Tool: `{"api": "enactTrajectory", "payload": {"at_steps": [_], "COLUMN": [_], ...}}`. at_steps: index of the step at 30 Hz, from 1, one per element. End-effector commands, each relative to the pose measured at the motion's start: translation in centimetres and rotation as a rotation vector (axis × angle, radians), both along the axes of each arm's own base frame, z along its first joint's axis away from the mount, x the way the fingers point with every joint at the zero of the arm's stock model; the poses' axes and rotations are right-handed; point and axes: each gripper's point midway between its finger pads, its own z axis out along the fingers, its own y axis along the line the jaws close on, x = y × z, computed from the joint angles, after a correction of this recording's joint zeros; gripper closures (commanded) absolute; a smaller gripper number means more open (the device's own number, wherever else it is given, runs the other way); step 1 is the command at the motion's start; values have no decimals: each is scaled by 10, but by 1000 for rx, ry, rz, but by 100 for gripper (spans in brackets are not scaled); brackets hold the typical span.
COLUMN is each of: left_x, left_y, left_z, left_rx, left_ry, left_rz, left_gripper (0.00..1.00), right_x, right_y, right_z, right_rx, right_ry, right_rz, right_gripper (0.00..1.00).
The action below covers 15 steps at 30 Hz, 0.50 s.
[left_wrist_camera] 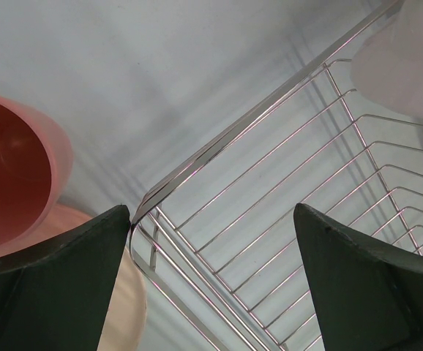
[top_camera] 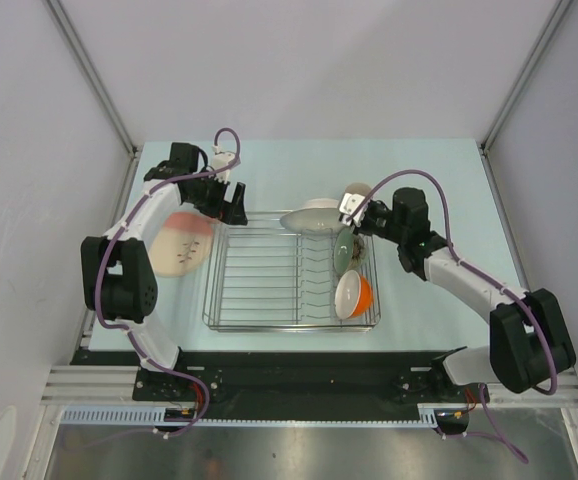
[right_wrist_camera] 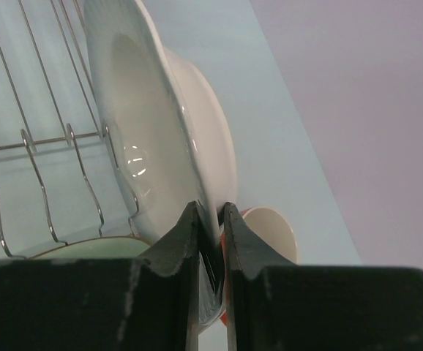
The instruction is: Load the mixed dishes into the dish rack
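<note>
The silver wire dish rack (top_camera: pixel 259 290) lies mid-table. My right gripper (top_camera: pixel 354 212) is shut on the rim of the white plate (top_camera: pixel 312 218), held on edge over the rack's far side; in the right wrist view the fingertips (right_wrist_camera: pixel 210 208) pinch the plate (right_wrist_camera: pixel 153 131) near the rack's tines (right_wrist_camera: pixel 72 139). In the rack stand the sage-green bowl (top_camera: pixel 346 250) and the orange white-lined bowl (top_camera: pixel 352 295). An orange mug (right_wrist_camera: pixel 270 230) sits just behind the plate. My left gripper (top_camera: pixel 237 205) hangs open over the rack's far-left corner (left_wrist_camera: pixel 219 146), with the pink tumbler (left_wrist_camera: pixel 14 175) beside it.
The large pink-and-cream plate (top_camera: pixel 181 245) lies flat on the table left of the rack, under my left forearm; its cream rim (left_wrist_camera: pixel 127 307) shows by the left finger. White walls close in the table on three sides.
</note>
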Motion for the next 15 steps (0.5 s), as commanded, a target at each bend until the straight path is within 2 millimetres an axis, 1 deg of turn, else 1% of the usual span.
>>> {"api": "enactTrajectory", "payload": {"at_steps": [1,3,4,5,7,8,9,10,11,14,15], "left_x": [6,6,6,6,6,6,6,6,7,6,6], "left_y": [-2,-3,-3,-4,-5,-5,-6,-6,-7,-8,-7], "left_z": [15,16,17,19,27,29,34,36,41,51,53], "left_rx": [-23,-27,-29,-36,-44,-46,-51,-52,-56,-64,-63], "left_ry": [-49,-52,-48,-50,-58,-64,-73,-74,-81,-97,-104], "left_rz": [-4,-6,-6,-7,-9,-10,-10,-11,-10,-11,-11], "left_gripper": [0,0,0,0,0,0,0,0,0,0,0], "right_x": [-14,-14,-14,-15,-16,-18,-19,-20,-21,-25,-27], "right_y": [-4,-5,-6,-6,-7,-7,-7,-6,-6,-5,-2], "right_z": [-17,-10,-8,1,11,19,22,25,29,37,43], "right_rx": [-21,-2,2,17,31,41,46,51,58,79,92], "right_ry": [123,121,115,99,78,63,58,53,44,35,25], "right_rz": [-18,-34,-42,-45,-60,-62,-62,-60,-58,-56,-53], "right_gripper": [84,78,71,66,62,55,50,41,1,0,0]}}
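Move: The right hand grips the white plate by its right end; the plate's middle lies about 8 cm to the left, nearly level with the hand. The slot for it, just inside the rack's far rim, is some 6 cm left and 8 cm below. The green bowl stands about 6 cm back and 9 cm down, the orange mug roughly 7 cm ahead, 4 cm right and 15 cm down. From the left hand the slot is about 21 cm right, 1 cm back and slightly lower. The right fingers let go of the white plate's edge, opening from nearly shut to wide, while the hand backs off about 2.5 cm towards its base. It first dips some 1.5 cm and tips its fingers down by under 10 degrees, then rises nearly 2 cm with the open fingers still around the plate's right end. ##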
